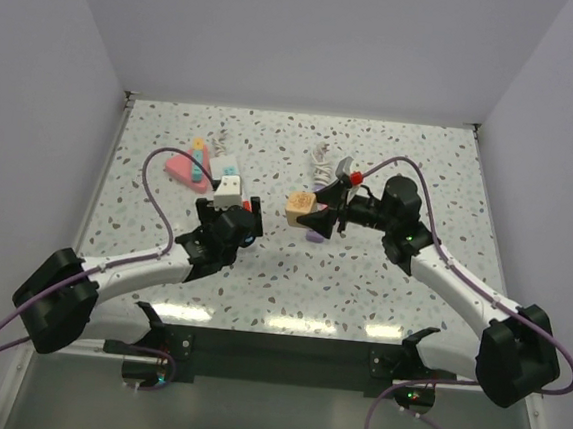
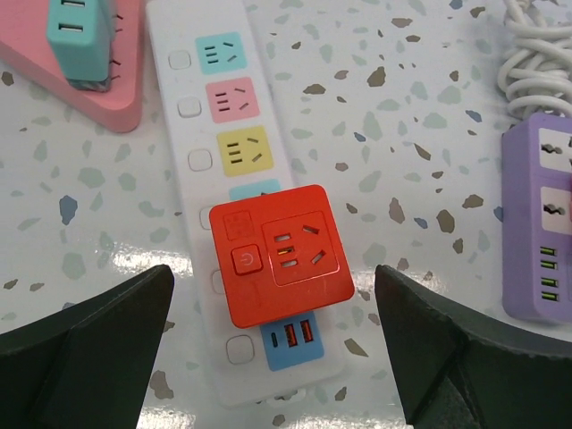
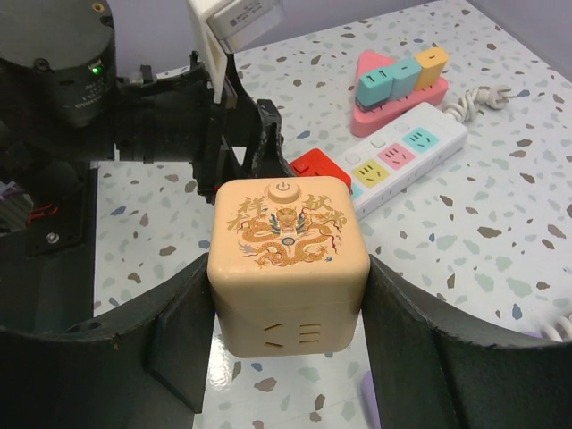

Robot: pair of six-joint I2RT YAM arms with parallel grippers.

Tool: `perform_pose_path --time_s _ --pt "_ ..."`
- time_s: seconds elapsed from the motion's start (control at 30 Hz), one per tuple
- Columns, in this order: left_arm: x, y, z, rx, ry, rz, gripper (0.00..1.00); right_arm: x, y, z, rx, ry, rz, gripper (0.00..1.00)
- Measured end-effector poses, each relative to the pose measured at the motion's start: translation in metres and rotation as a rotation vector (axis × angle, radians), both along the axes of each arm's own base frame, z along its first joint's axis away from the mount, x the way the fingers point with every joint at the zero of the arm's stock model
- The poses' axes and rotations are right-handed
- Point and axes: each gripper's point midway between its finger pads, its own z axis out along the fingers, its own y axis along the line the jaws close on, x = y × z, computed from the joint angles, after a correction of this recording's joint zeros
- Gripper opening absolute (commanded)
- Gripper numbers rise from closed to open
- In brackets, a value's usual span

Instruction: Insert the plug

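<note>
A white power strip (image 2: 204, 134) with coloured sockets lies on the speckled table, and a red cube adapter (image 2: 277, 255) sits plugged into it. My left gripper (image 2: 273, 357) is open just above the strip's near end, with the red adapter between and ahead of its fingers (image 2: 98, 340). My right gripper (image 3: 290, 340) is shut on a beige cube plug with a gold dragon print (image 3: 290, 259) and holds it above the table, right of the strip. In the top view the beige cube (image 1: 299, 206) hangs between the two arms, right of my left gripper (image 1: 233, 210).
A pink triangular socket block (image 2: 80, 80) with a teal plug (image 2: 79, 36) lies left of the strip. A purple power strip (image 2: 541, 223) with a coiled white cable (image 2: 536, 54) lies to its right. The left arm's wrist (image 3: 89, 107) looms close behind the beige cube.
</note>
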Motion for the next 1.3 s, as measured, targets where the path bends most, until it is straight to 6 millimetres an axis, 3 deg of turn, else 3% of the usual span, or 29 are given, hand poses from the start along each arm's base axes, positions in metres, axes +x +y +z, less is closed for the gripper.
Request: perform_pose_path --time_s 0.5,0.6,0.7,0.73,0.8,0.83,0.93,0.97,1.0,1.03,1.3 --pt "0.013 0.001 -0.028 0.08 0.067 0.054 1.0 -0.006 -0.001 -0.002 0.006 -0.005 0.021 0.0" --pt "0.017 0.006 -0.037 0.099 0.087 0.067 0.94 -0.008 -0.001 -0.002 0.006 -0.005 0.02 0.0" --pt "0.018 0.006 -0.043 0.111 0.098 0.065 0.79 -0.009 -0.002 0.0 0.012 -0.012 0.019 0.0" --pt "0.019 0.006 -0.044 0.116 0.099 0.061 0.68 -0.01 -0.003 0.001 0.014 -0.013 0.018 0.0" --pt "0.019 0.004 -0.044 0.123 0.098 0.05 0.56 -0.01 -0.004 0.002 0.017 -0.014 0.012 0.0" --pt "0.02 0.004 -0.044 0.129 0.097 0.046 0.43 -0.011 -0.004 0.003 0.019 -0.014 0.007 0.0" --pt "0.022 0.003 -0.044 0.144 0.09 0.035 0.27 -0.01 -0.008 0.005 0.026 -0.016 -0.024 0.0" --pt "0.023 0.003 -0.044 0.149 0.085 0.029 0.09 -0.009 -0.009 0.005 0.028 -0.015 -0.039 0.0" --pt "0.024 0.002 -0.044 0.153 0.08 0.022 0.04 -0.009 -0.01 0.005 0.03 -0.014 -0.048 0.0" --pt "0.025 0.001 -0.044 0.156 0.075 0.014 0.0 -0.007 -0.011 0.004 0.032 -0.011 -0.063 0.0" --pt "0.027 -0.015 -0.047 0.139 0.014 -0.124 0.0 -0.002 -0.019 -0.014 0.027 0.047 -0.145 0.0"
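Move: The red cube plug sits on the near part of the white power strip, about 3 cm ahead of the open left hand, centred sideways, some 5 cm below. That strip's middle lies roughly 3 cm beyond the red cube and 2 cm left of it; the purple strip is about 16 cm right and 5 ahead of the left hand, the pink strip about 12 ahead and 12 left. From the right hand, the red cube is some 14 cm left, 6 ahead and 17 below. The red cube is taken between the left fingers: that hand sinks about 4.5 cm and eases 2 cm forward, then pinches its two sides. Keeping hold, it swings some 10 degrees clockwise and drifts right about 2 cm, turning the white strip by the cube. The right hand, still gripping the beige plug, backs off to the right by 2 cm, dips slightly late on and turns a little clockwise. ##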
